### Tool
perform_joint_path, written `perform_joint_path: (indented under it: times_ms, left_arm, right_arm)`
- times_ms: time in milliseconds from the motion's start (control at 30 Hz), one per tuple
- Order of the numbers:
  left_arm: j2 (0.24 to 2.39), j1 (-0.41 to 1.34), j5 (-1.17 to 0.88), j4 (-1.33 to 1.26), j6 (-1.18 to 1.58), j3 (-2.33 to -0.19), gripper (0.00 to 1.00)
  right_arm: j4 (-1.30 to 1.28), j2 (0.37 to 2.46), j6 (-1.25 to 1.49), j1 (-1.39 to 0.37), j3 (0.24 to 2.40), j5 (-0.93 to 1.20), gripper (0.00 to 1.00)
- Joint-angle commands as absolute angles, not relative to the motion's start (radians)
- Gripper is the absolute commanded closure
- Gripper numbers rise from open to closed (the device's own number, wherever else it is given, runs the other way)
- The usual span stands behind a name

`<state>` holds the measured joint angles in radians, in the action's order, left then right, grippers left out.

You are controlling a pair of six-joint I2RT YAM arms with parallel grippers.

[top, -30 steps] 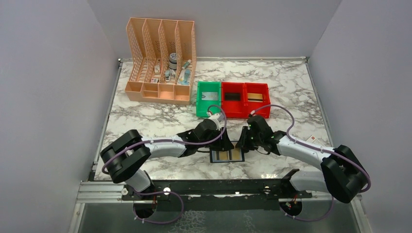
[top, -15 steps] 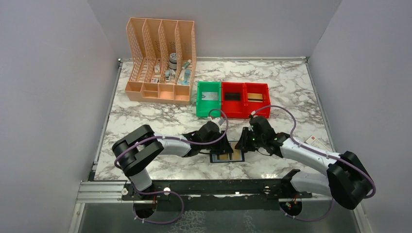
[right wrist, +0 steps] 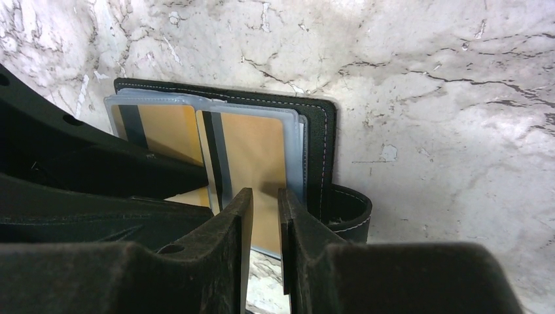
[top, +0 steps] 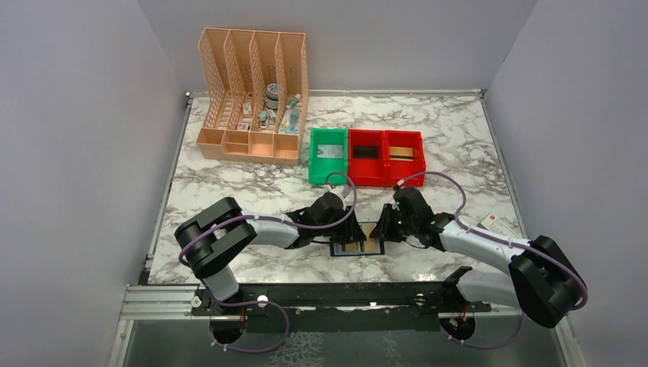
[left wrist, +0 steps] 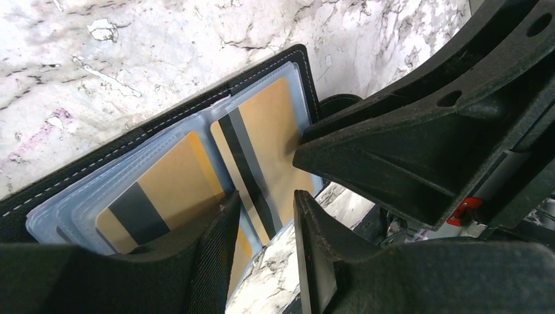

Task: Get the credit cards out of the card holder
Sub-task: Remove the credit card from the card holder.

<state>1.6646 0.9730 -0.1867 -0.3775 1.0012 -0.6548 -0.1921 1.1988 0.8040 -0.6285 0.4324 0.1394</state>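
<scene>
The card holder [top: 356, 246] lies open on the marble near the front edge, black with clear grey-blue sleeves [right wrist: 321, 131] [left wrist: 98, 157]. Two gold credit cards with dark stripes sit in its sleeves, one in the left half [left wrist: 173, 176] [right wrist: 167, 131] and one in the right half [left wrist: 275, 131] [right wrist: 258, 150]. My left gripper [left wrist: 265, 229] [top: 354, 229] hovers low over the holder's middle, jaws apart and gripping nothing. My right gripper [right wrist: 265, 193] [top: 383, 229] stands over the right card, open by a narrow gap. The two grippers almost touch.
The holder's side tab [right wrist: 347, 209] curls up at its right edge. A white card with a red mark [top: 493, 222] lies on the table at the right. A green bin [top: 328, 155] and red bins [top: 386, 157] stand behind, with a peach organizer [top: 252, 99] at the back left.
The left arm's elbow has swung right and its jaws have narrowed a little. The right arm has shifted slightly. The holder lies where it was.
</scene>
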Motion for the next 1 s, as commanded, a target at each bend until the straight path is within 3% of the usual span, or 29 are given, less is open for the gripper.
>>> perform_joint_path:
  times_ms: [0, 333, 700, 967]
  left_arm:
    - [1.642, 0.976, -0.141, -0.370, 1.018, -0.630, 0.61]
    - [1.649, 0.976, -0.105, -0.455, 1.087, -0.610, 0.70]
    - [1.624, 0.976, -0.111, -0.511, 1.113, -0.585, 0.99]
    - [1.598, 0.976, -0.110, -0.512, 1.113, -0.566, 1.00]
  right_arm:
    - [-0.209, 1.237, 0.818, -0.632, 0.378, 0.103, 0.78]
    - [-0.187, 1.246, 0.826, -0.631, 0.371, 0.118, 0.79]
    - [-0.178, 1.250, 0.831, -0.631, 0.363, 0.123, 0.79]
    - [-0.188, 1.243, 0.830, -0.632, 0.372, 0.111, 0.79]
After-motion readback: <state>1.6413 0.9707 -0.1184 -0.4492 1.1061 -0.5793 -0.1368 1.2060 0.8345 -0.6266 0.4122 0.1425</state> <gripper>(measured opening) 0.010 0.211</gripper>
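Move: The right-hand card lies in its clear pocket under both hands. Its middle is about 2 cm right of the left hand, 1 cm ahead and 1 cm below, with the open fingers over its inner, striped side. The left-hand card sits about 4 cm left and 1 cm ahead of the left hand, just as low. From the right hand, the right-hand card's middle is about 1 cm ahead and 1 cm left; the holder's loop is 4 cm right and 1 cm back, at card height. The left fingers shut completely on the striped inner edge of the right-hand card by the spine, pinching there while the hand eases about 1 cm left, a touch forward and slightly down, and turns some 5–10 degrees counter-clockwise. The right fingertips keep pressing on that card, their gap unchanged, creeping under half a centimetre left with it. ##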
